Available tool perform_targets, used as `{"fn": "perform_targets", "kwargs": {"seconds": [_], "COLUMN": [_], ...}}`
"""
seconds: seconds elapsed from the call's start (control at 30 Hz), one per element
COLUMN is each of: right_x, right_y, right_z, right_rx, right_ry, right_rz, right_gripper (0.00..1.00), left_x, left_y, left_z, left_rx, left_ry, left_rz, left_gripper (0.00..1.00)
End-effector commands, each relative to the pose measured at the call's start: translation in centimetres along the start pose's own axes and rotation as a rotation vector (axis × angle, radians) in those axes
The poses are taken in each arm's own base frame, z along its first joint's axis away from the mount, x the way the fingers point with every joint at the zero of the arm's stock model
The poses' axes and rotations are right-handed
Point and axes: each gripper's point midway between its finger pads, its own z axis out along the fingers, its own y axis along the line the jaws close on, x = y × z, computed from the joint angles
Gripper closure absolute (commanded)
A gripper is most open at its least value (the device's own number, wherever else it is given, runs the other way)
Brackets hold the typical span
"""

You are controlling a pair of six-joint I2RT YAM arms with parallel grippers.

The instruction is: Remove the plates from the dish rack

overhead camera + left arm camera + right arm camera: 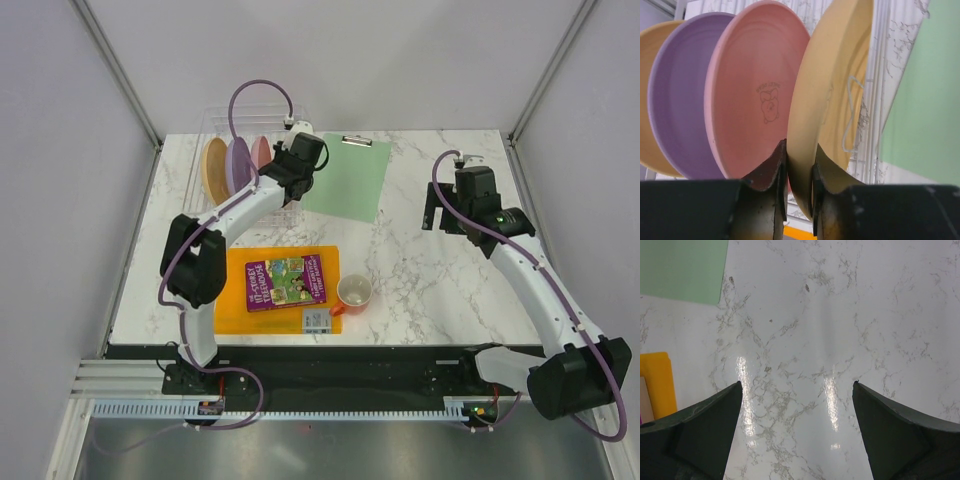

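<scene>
Four plates stand on edge in the clear dish rack (222,112) at the back left. In the left wrist view they run left to right: a yellow-orange plate (657,45), a lilac plate (682,105), a pink plate (757,85) and a second yellow-orange plate (835,85). My left gripper (800,165) is shut on the lower rim of that right-hand yellow-orange plate, one finger on each face. From above, the left gripper (290,175) hides this plate. My right gripper (796,385) hangs open over bare marble at the right (432,210).
A green clipboard (345,178) lies just right of the rack. Nearer the front, an orange cutting board (232,300) carries a purple book (286,281) and a small grey box (317,320). A white cup (354,292) stands at its right edge.
</scene>
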Motion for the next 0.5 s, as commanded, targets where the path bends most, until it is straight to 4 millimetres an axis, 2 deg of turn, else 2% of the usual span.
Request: {"fn": "perform_targets", "kwargs": {"seconds": [0.0, 0.03, 0.1, 0.23, 0.33, 0.47], "right_x": [-0.3, -0.2, 0.0, 0.2, 0.3, 0.4], "right_y": [0.4, 0.5, 0.4, 0.5, 0.6, 0.7], "right_z": [0.5, 0.5, 0.6, 0.7, 0.7, 0.8], "right_rx": [-0.013, -0.015, -0.012, -0.019, -0.024, -0.030], "right_ry": [-0.007, -0.007, -0.002, 0.005, 0.008, 0.013], "right_rz": [-0.003, -0.001, -0.004, -0.004, -0.005, -0.004], "right_gripper": [0.02, 0.02, 0.02, 0.02, 0.02, 0.02], "left_x": [-2.6, -2.6, -3.0, -4.2, -6.2, -9.7], "left_y": [1.0, 1.2, 2.2, 4.0, 5.5, 7.6], "left_z": [-0.3, -0.4, -0.7, -1.2, -2.4, -4.9], "left_rx": [-0.044, -0.053, -0.092, -0.179, -0.246, -0.322], "left_ry": [-0.060, -0.063, -0.071, -0.094, -0.127, -0.195], "left_rz": [-0.037, -0.036, -0.035, -0.022, 0.002, 0.043], "left_gripper": [0.85, 0.91, 0.98, 0.98, 0.98, 0.98]}}
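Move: Gripped by its near upper rim, the yellow plate stands upright in the left hand, its middle about 7 cm ahead and 5 cm lower. To the hand's left, equally far ahead and low, stand the pink plate about 5 cm over and the purple one some 10 cm. The green clipboard lies flat about 8 cm ahead and 17 cm to its right, 17 cm down. From the right hand, the yellow plate is some 22 cm ahead, 38 cm left and 8 cm lower. Drawing the yellow plate up out of the dish rack, the left hand keeps its pinch on the rim. It first edges about 2 cm to the left, towards the pink plate, rising only slowly, then lifts more briskly, some 5 cm in all, while the wrist tips the fingers up and rolls its left side higher by less than 10 degrees. ##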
